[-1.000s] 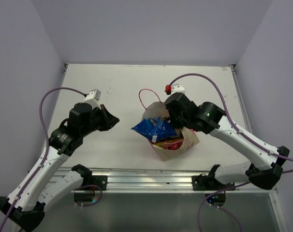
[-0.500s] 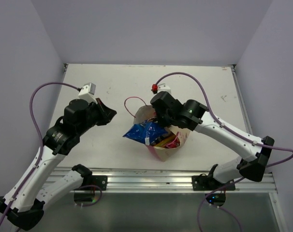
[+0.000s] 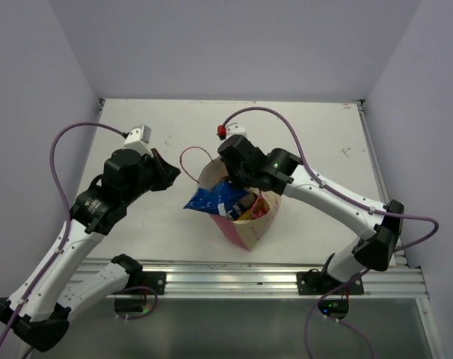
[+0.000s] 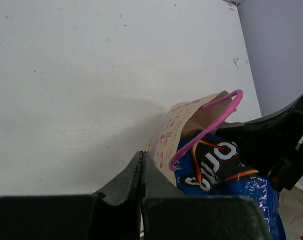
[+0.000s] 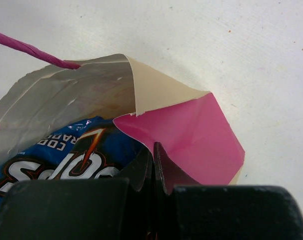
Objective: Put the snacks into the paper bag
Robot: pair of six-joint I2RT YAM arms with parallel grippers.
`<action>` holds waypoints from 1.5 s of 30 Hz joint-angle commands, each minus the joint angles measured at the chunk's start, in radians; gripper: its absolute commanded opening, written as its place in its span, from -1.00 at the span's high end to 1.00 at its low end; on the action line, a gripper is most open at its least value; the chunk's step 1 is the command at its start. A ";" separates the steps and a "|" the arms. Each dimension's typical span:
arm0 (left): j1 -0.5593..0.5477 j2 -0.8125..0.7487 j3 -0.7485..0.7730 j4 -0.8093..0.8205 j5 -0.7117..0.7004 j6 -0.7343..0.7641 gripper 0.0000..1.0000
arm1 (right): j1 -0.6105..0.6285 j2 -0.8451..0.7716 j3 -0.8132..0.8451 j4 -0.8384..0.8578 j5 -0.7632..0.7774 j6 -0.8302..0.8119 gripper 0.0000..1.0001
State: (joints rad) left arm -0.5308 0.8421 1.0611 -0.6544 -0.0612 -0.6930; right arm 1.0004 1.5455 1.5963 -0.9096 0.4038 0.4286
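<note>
The paper bag [image 3: 250, 229] stands tilted at mid-table, tan with a pink side [image 5: 201, 135] and a pink cord handle [image 4: 211, 125]. A long blue-white snack bag [image 3: 211, 200] pokes out of its mouth toward the left, and it also shows as the blue bag [image 5: 56, 160] in the right wrist view. A red and an orange-yellow packet [image 3: 258, 212] lie inside beside it. My right gripper [image 5: 154, 148] is shut on the bag's pink side wall at the rim. Just left of the bag, my left gripper [image 4: 141, 154] is shut and empty.
The right arm [image 4: 276, 135] reaches over the bag from the right. Bare white tabletop [image 3: 167, 127] lies behind and to the left of the bag. A metal rail [image 3: 226, 278] runs along the near edge, and grey walls stand on three sides.
My right gripper has moved left and slightly farther away, taking the paper bag and its snacks with it. The left gripper has stayed shut, nearly in place.
</note>
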 commanded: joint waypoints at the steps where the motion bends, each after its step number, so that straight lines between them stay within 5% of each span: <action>1: -0.003 0.009 0.045 0.022 -0.012 0.024 1.00 | -0.060 0.016 0.019 0.034 0.032 -0.053 1.00; 17: -0.003 0.057 0.059 0.078 0.003 0.062 1.00 | -0.204 -0.067 -0.042 0.017 0.164 -0.151 0.75; 22: -0.003 0.083 0.054 0.116 0.011 0.078 1.00 | -0.204 -0.172 -0.016 -0.052 0.207 -0.119 -0.07; 28: -0.003 0.117 0.046 0.157 0.035 0.081 1.00 | -0.204 -0.334 0.088 -0.106 0.289 -0.100 -0.22; 36: -0.003 0.167 0.100 0.182 0.032 0.111 1.00 | -0.203 -0.233 0.355 -0.420 0.429 0.001 -0.38; 43: -0.005 0.209 0.215 0.153 -0.069 0.216 1.00 | -0.204 -0.234 0.358 -0.422 0.461 0.021 -0.40; 45: -0.005 0.225 0.227 0.154 -0.074 0.219 1.00 | -0.204 -0.213 0.373 -0.408 0.466 0.015 -0.26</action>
State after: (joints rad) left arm -0.5308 1.0492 1.2350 -0.5327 -0.0929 -0.5289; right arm 0.7975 1.3327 1.9476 -1.3048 0.8146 0.4160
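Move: My right hand's shut fingers pinch the paper bag's rim where its pink side begins. The bag's middle lies about 5 cm back of them, 3 cm to the right and 12 cm below. The blue snack juts from the mouth some 7 cm left and 7 cm back, about 2 cm lower; the left pink handle stands about 13 cm left and 2 cm ahead, slightly higher. From my left hand the bag's middle lies some 23 cm right, 4 cm back and 16 cm below. Still pinching the rim, I draw it forward and to the right, about 6.5 cm each way at level height. Then I open my right fingers, let go, and swing up some 18 cm and farther right, partly back, tipping the fingers up about 20 degrees and turning clockwise, with a small dip last. My left hand, shut and empty, goes forward about 5 cm beside the left handle, rising at the end. ##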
